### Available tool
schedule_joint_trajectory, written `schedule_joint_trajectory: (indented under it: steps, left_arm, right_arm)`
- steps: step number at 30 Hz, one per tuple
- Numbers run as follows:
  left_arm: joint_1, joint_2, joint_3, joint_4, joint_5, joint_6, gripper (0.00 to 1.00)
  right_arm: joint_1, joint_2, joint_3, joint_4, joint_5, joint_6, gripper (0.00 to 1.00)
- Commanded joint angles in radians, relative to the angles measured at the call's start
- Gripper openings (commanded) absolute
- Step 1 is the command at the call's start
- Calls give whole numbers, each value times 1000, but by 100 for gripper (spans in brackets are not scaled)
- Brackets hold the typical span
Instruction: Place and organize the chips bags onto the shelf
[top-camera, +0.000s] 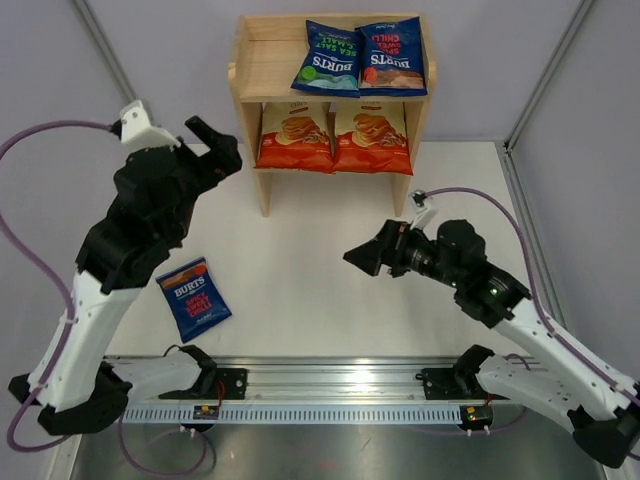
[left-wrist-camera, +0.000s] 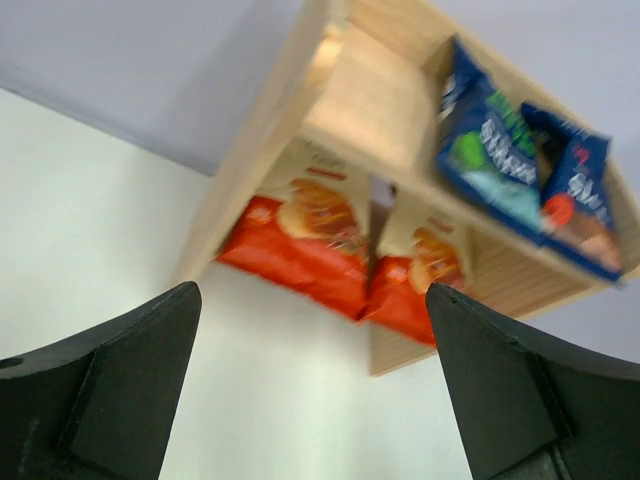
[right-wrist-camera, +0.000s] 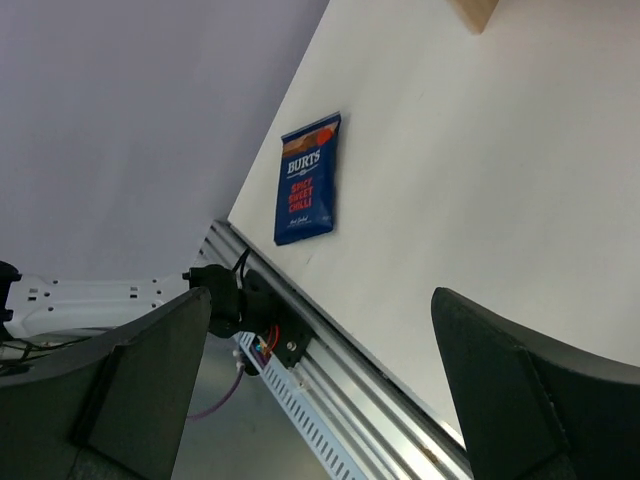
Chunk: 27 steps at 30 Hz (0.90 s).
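Observation:
The wooden shelf (top-camera: 262, 62) stands at the back of the table. Its top tier holds a teal Burts bag (top-camera: 328, 58) and a red-labelled Burts bag (top-camera: 392, 58), side by side on the right half. Two cream-and-orange cassava bags (top-camera: 296, 138) (top-camera: 372, 138) stand on the lower tier. A third Burts bag (top-camera: 193, 298) lies flat on the table at the front left. My left gripper (top-camera: 218, 145) is open and empty, left of the shelf (left-wrist-camera: 375, 80) and facing it. My right gripper (top-camera: 362, 252) is open and empty at mid-table, facing left toward the loose bag (right-wrist-camera: 308, 180).
An aluminium rail (top-camera: 330, 385) with the arm bases runs along the near edge. Purple cables (top-camera: 40, 135) loop off both arms. Grey walls and slanted frame posts (top-camera: 545, 70) close the back and sides. The shelf's top tier is bare wood on its left half.

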Motion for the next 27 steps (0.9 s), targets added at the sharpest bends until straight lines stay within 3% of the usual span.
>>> schedule_joint_trajectory:
  steps: [1, 7, 12, 20, 27]
  left_arm:
    - [5, -151, -112, -126, -20, 113, 99]
    - [5, -389, -329, -254, 15, 200, 99]
    - [5, -575, -497, -277, 46, 269, 99]
    - [5, -797, -741, -221, -181, 246, 99]
    - [5, -937, -827, -195, -220, 229, 99]
  right_arm:
    - [1, 133, -20, 274, -152, 117, 100]
    - [147, 424, -29, 452, -25, 187, 98]
    - [274, 732, 55, 567, 47, 242, 88]
    - [389, 1194, 435, 537, 0, 190, 61]
    - [440, 1493, 745, 393, -79, 161, 56]
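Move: The Spicy Sweet Chilli bag lies flat on the table, about 40 cm left of the right hand, 3 cm nearer the base and some 28 cm below. The shelf's front left leg stands roughly 18 cm right of the bag and 23 cm beyond it; the left arm's base is about 16 cm nearer than the bag, almost in line. From the left hand the bag is some 14 cm back, 14 cm left and 46 cm below. Swing the open right gripper some 32 cm left while sinking about 24 cm, down to the bag's near right corner; tip the fingers down, turn them counter-clockwise and close them to just over half. Meanwhile bring the wide-open left gripper down, back and left away from the shelf until it hangs high over the same bag, rolling its left side up. ##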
